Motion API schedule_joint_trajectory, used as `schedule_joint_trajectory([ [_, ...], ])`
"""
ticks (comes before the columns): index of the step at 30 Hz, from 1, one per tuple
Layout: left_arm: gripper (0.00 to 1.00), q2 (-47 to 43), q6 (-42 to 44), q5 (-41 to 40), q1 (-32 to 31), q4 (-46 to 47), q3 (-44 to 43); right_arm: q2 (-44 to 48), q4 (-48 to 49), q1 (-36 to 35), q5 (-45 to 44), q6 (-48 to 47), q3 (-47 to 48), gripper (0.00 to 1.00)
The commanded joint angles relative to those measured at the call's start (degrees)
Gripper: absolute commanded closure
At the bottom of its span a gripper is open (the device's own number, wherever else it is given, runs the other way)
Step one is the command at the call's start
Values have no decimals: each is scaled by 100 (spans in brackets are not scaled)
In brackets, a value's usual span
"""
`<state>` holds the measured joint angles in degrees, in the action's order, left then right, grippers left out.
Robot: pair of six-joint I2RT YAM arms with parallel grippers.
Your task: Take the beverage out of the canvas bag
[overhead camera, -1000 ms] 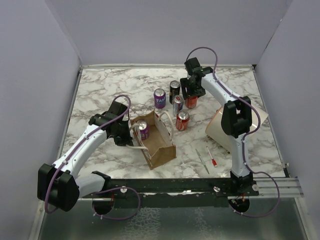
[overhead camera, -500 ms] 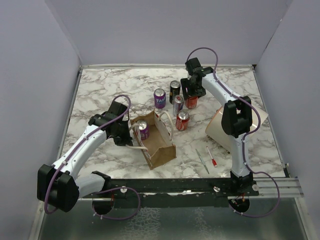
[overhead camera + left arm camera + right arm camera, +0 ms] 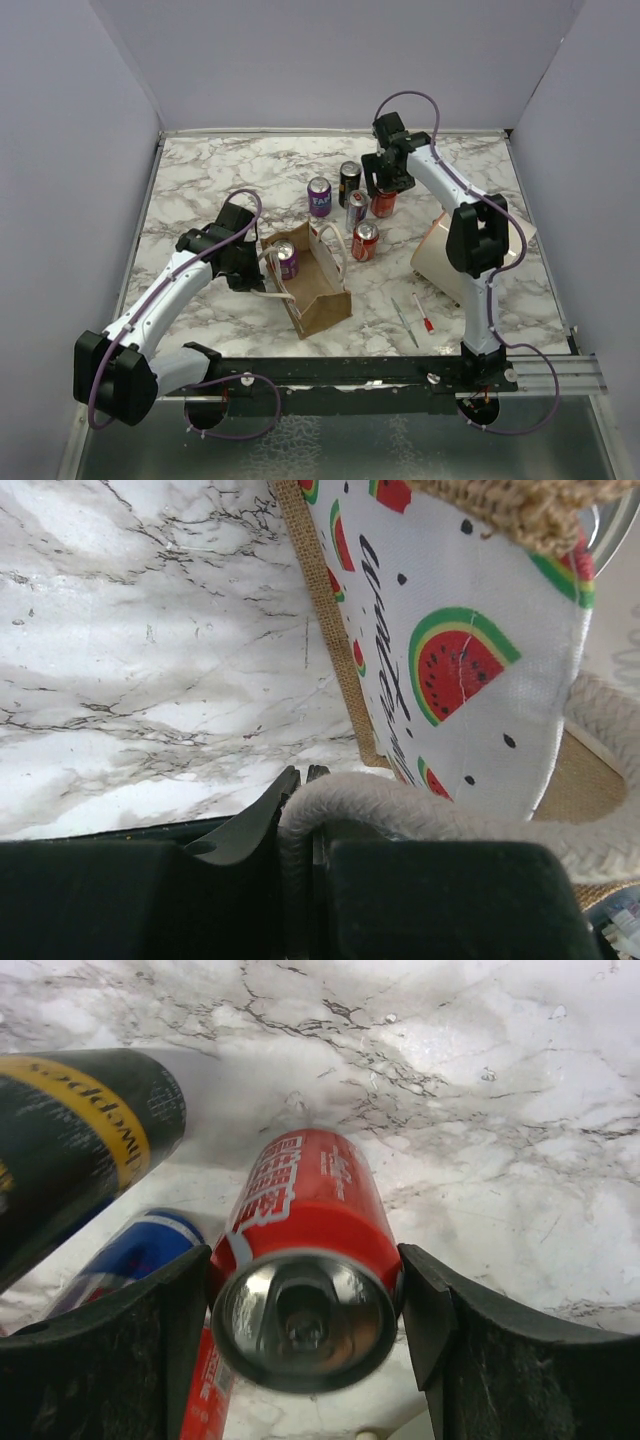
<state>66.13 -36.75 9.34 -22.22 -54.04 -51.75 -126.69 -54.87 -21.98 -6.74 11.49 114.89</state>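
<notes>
The tan canvas bag (image 3: 312,285) stands open in the middle of the table with a purple can (image 3: 287,258) upright inside it. My left gripper (image 3: 252,268) is at the bag's left end, shut on the white rope handle (image 3: 400,802). The left wrist view shows the bag's watermelon-print side (image 3: 450,610) and my left gripper (image 3: 302,776). My right gripper (image 3: 384,192) is at the back of the table. Its fingers are open around a red can (image 3: 383,204) standing on the marble. The right wrist view shows that red can (image 3: 310,1200) between the fingers of my right gripper (image 3: 305,1260).
Around the red can stand a black can (image 3: 349,180), a purple can (image 3: 319,196), a silver-blue can (image 3: 355,210) and another red can (image 3: 365,241). A big cream cylinder (image 3: 448,258) lies at the right. Two pens (image 3: 413,318) lie near the front.
My right gripper has opened slightly wider at the red can. The left arm, the bag and the other cans have not moved.
</notes>
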Motion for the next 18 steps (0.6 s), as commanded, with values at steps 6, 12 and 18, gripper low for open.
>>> schedule_joint_trajectory([
  [6,100,-413,-77,5,-2,133,103,1312,91,2,328,-50,-668,26],
  [12,100,-594,-104,77,-2,156,240,2388,468,-2,1050,-57,-1691,29],
  [18,100,-813,-129,177,-2,213,434,3383,423,-4,1338,-376,-2280,29],
])
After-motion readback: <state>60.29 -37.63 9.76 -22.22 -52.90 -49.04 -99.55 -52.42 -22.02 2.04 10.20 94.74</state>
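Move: My open right fingers are still around the top of the red can I've just stood down, its middle about 4 cm beneath me. The purple can left in the canvas bag is some 24 cm left, 16 cm back and 4 cm lower. Nearer by, the silver can stands 7 cm left and 2 cm back, the Coke can 5 cm left and 11 cm back. From my left hand the bag's can is roughly 8 cm right, 9 cm ahead and 6 cm lower. I lift my right hand nearly straight up off the standing red can, then carry it back as well as up, about 9 cm up and 8 cm back in all. The fingers stay open, their tips swinging some 10 degrees to the left. My left hand keeps its pinch on the bag's strap, easing up about a centimetre and then slightly back. ##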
